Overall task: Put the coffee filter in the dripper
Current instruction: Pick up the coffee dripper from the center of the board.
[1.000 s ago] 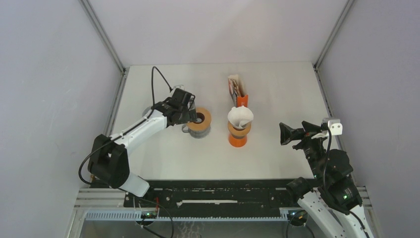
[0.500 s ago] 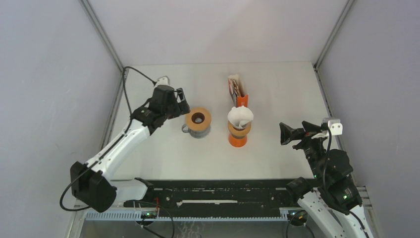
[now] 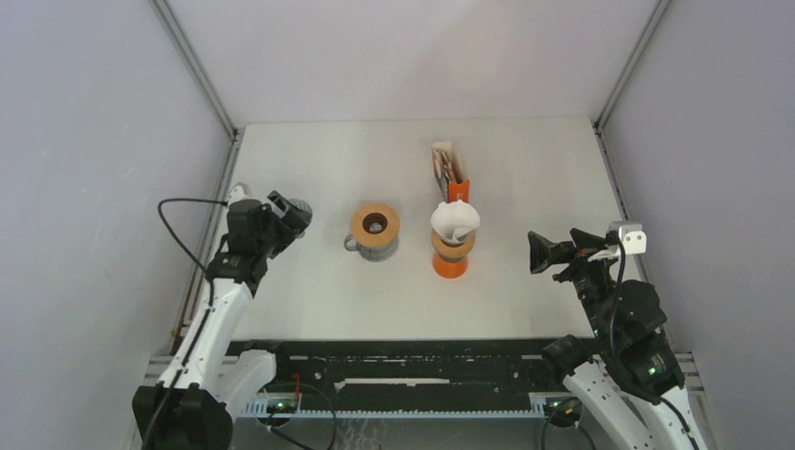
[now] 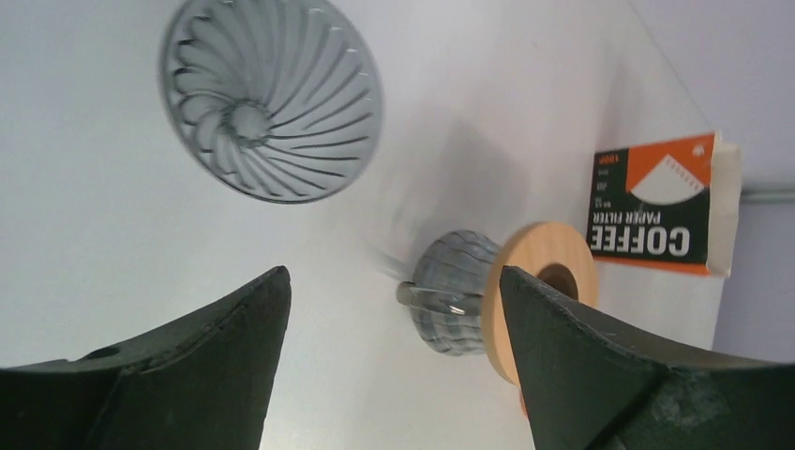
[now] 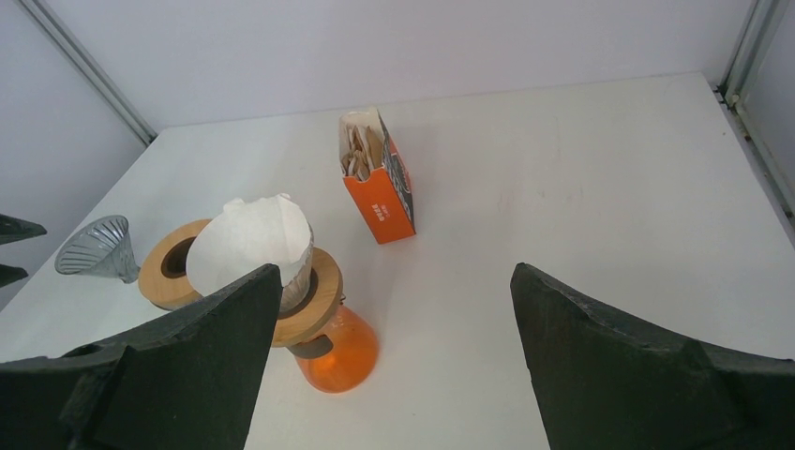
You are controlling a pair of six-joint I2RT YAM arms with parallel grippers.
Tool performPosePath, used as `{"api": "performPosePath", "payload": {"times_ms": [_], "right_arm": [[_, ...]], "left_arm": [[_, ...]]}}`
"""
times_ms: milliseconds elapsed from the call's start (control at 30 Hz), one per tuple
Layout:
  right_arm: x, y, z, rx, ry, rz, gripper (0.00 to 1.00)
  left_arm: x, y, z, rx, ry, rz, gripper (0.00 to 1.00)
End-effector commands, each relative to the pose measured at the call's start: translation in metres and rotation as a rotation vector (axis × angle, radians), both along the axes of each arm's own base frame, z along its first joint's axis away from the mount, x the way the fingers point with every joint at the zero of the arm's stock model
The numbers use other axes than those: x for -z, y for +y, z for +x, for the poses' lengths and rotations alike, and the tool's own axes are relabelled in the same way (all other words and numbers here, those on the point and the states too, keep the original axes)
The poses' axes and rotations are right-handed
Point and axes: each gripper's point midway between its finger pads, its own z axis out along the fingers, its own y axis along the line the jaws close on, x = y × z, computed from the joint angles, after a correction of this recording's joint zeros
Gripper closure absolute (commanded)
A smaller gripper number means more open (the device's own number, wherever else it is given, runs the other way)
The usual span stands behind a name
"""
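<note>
A white coffee filter (image 3: 455, 219) (image 5: 251, 246) sits open in the cone on top of the orange dripper (image 3: 451, 261) (image 5: 337, 352), which has a wooden collar. To its left stands a grey ribbed dripper with a wooden ring (image 3: 375, 229) (image 4: 459, 305). My left gripper (image 3: 286, 214) (image 4: 394, 281) is open and empty, well left of the grey dripper. My right gripper (image 3: 558, 246) (image 5: 394, 272) hangs open and empty, to the right of the orange dripper.
An orange and black coffee filter box (image 3: 448, 171) (image 5: 375, 183) stands open behind the orange dripper, with filters showing in its top. A loose grey ribbed glass cone (image 4: 272, 98) (image 5: 94, 248) lies near my left gripper. Walls enclose the table on three sides.
My left arm has pulled back from the grey wooden-ring dripper to the left side of the table, its jaws open throughout. The right arm has not moved.
</note>
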Motion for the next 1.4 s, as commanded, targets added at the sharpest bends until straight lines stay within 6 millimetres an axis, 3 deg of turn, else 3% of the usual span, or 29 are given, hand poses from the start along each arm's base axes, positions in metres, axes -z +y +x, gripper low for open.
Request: {"api": "performPosePath", "payload": {"times_ms": [0,233,500,800,933,1267,1367], "right_arm": [[-0.008,0.002,0.004,-0.001,-0.03,0.004,0.0],[-0.007,0.003,0.005,-0.005,-0.025,0.002,0.0],[-0.006,0.002,0.005,0.001,-0.021,-0.004,0.0],[-0.005,0.001,0.006,0.009,-0.015,-0.008,0.0],[-0.004,0.0,0.007,0.015,-0.012,-0.011,0.0],[-0.002,0.0,0.01,0.019,-0.002,-0.016,0.0],[-0.002,-0.001,0.011,0.024,0.0,-0.016,0.0]], "left_arm": [[0.001,0.015,0.0,-0.059,-0.068,-0.149,0.14],[0.028,0.051,-0.002,-0.213,-0.103,-0.299,0.18],[0.035,0.075,0.015,-0.299,-0.15,-0.372,0.24],[0.043,0.08,0.041,-0.312,-0.163,-0.435,0.39],[0.054,0.084,0.045,-0.34,-0.132,-0.433,0.47],[0.073,0.086,0.056,-0.332,-0.079,-0.429,0.52],[0.076,0.083,0.059,-0.313,-0.071,-0.442,0.6]]}}
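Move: The grey ribbed coffee dripper, standing on its narrow end, is about 7 cm ahead of the left hand, 6 cm to its left and some 14 cm below. The glass jug carrying a wooden ring stands roughly 20 cm to the right of the dripper and 4 cm nearer the bases; the orange carafe with the paper filter is about 40 cm to the dripper's right and 9 cm nearer. From the waiting right hand the dripper lies some 55 cm left, 17 cm ahead and 27 cm below. The empty left hand swings left by about 8 cm while sinking and easing back slightly, its left side rolling down some 25 degrees as it turns counter-clockwise. It then reaches about 5 cm forward and sinks further to the near rim of the coffee dripper, the fingers narrowing from nearly wide open to about half and coming around the rim without a visible pinch. ##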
